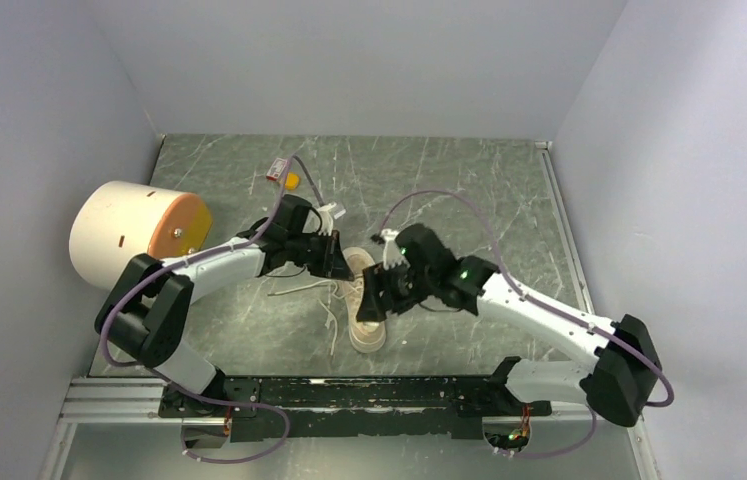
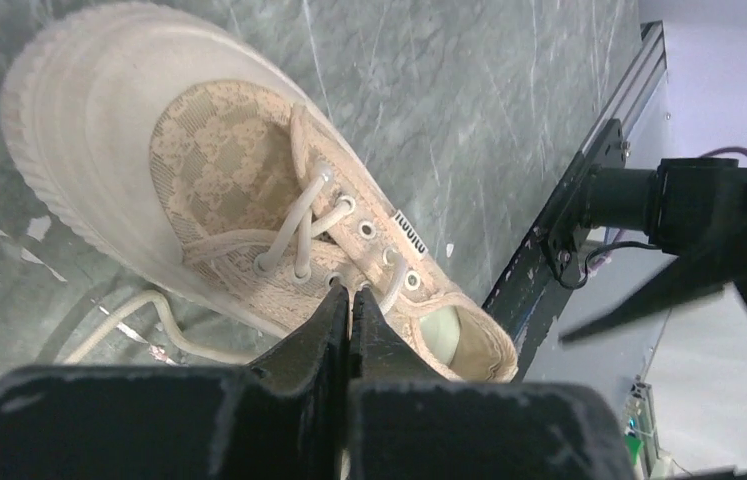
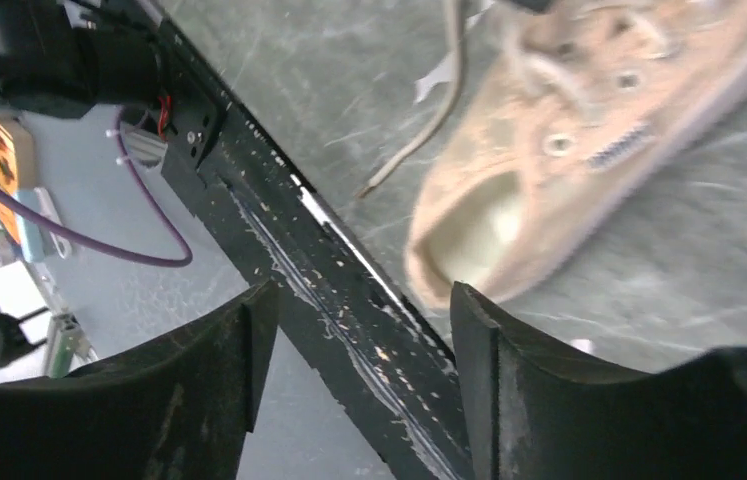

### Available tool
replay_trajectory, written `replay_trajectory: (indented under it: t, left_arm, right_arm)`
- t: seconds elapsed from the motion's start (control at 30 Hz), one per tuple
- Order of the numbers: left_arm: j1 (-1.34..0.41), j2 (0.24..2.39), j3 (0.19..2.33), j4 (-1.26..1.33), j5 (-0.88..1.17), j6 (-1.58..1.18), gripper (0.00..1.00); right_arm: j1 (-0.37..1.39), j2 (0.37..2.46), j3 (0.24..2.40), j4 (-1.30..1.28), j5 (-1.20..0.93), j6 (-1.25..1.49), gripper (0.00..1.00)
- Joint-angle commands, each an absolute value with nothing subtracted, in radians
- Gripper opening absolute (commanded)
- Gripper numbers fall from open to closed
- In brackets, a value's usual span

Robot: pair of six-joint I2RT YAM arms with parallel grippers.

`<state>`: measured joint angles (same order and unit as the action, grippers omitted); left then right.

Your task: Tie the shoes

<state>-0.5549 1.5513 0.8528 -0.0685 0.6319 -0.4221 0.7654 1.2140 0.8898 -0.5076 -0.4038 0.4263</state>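
The cream sneaker (image 1: 366,318) lies on the table between both arms, its thin white laces (image 1: 327,300) trailing loose to its left. In the left wrist view the shoe (image 2: 219,170) fills the frame, toe at the upper left. My left gripper (image 2: 351,297) is shut at the upper eyelets, with a pale sliver of lace showing between the fingers. It sits at the shoe's far end in the top view (image 1: 337,265). My right gripper (image 3: 354,300) is open and empty, above the shoe's right side (image 1: 377,298). The shoe (image 3: 569,150) is blurred in its view.
A large cream-and-orange cylinder (image 1: 139,232) lies at the left wall. A small orange-and-red item (image 1: 284,176) sits at the back. A black rail (image 1: 349,392) runs along the near table edge. Grey walls close in left, back and right.
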Motion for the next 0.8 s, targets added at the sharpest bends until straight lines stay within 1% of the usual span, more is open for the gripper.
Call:
replay_trajectory:
  t: [0.0, 0.07, 0.17, 0.2, 0.27, 0.3, 0.33, 0.37, 0.43, 0.47, 0.5, 0.77]
  left_arm:
    - [-0.551, 1.584, 0.890, -0.102, 0.715, -0.400, 0.05]
    - [-0.548, 1.601, 0.902, -0.118, 0.721, -0.398, 0.05]
    - [-0.541, 1.623, 0.923, -0.147, 0.725, -0.391, 0.05]
    - [-0.539, 1.626, 0.931, -0.157, 0.723, -0.389, 0.05]
    - [-0.533, 1.631, 0.942, -0.176, 0.721, -0.388, 0.05]
    - [-0.531, 1.633, 0.944, -0.183, 0.720, -0.389, 0.05]
    - [-0.529, 1.636, 0.947, -0.190, 0.720, -0.391, 0.05]
    - [-0.529, 1.639, 0.949, -0.195, 0.720, -0.392, 0.05]
    - [-0.529, 1.645, 0.954, -0.209, 0.716, -0.393, 0.05]
    - [-0.529, 1.648, 0.954, -0.215, 0.713, -0.390, 0.05]
    - [-0.529, 1.651, 0.954, -0.219, 0.713, -0.387, 0.05]
    - [-0.520, 1.624, 0.918, -0.222, 0.701, -0.377, 0.05]
  right_arm:
    - [0.983, 1.215, 0.848, -0.299, -0.196, 0.607, 0.64]
    - [1.102, 1.280, 0.885, -0.297, -0.085, 0.627, 0.63]
    - [1.236, 1.423, 0.993, -0.358, 0.125, 0.700, 0.70]
    - [1.275, 1.477, 1.055, -0.395, 0.192, 0.738, 0.71]
    - [1.326, 1.582, 1.142, -0.479, 0.316, 0.826, 0.71]
    - [1.344, 1.631, 1.179, -0.523, 0.368, 0.875, 0.71]
    - [1.356, 1.677, 1.207, -0.558, 0.400, 0.911, 0.68]
    - [1.365, 1.715, 1.231, -0.590, 0.422, 0.943, 0.63]
    - [1.382, 1.767, 1.259, -0.649, 0.464, 1.006, 0.57]
    - [1.390, 1.781, 1.265, -0.671, 0.479, 1.033, 0.51]
    - [1.400, 1.788, 1.268, -0.691, 0.504, 1.059, 0.49]
    - [1.417, 1.884, 1.270, -0.723, 0.523, 1.198, 0.51]
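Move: The free tip of the lace lying left of the shoe is about 10 cm left of the right hand, 4 cm back and 14 cm below. The shoe's middle sits some 6 cm ahead, 2 cm left and 11 cm below; the other, sideways-lying lace is about 8 cm ahead and 16 cm left, down on the table. From the left hand, the tip lies some 13 cm back, 4 cm left and 9 cm below. Right hand swings left and back, then sinks about 10 cm towards the lace tip, tilting down, fingers half closing. ##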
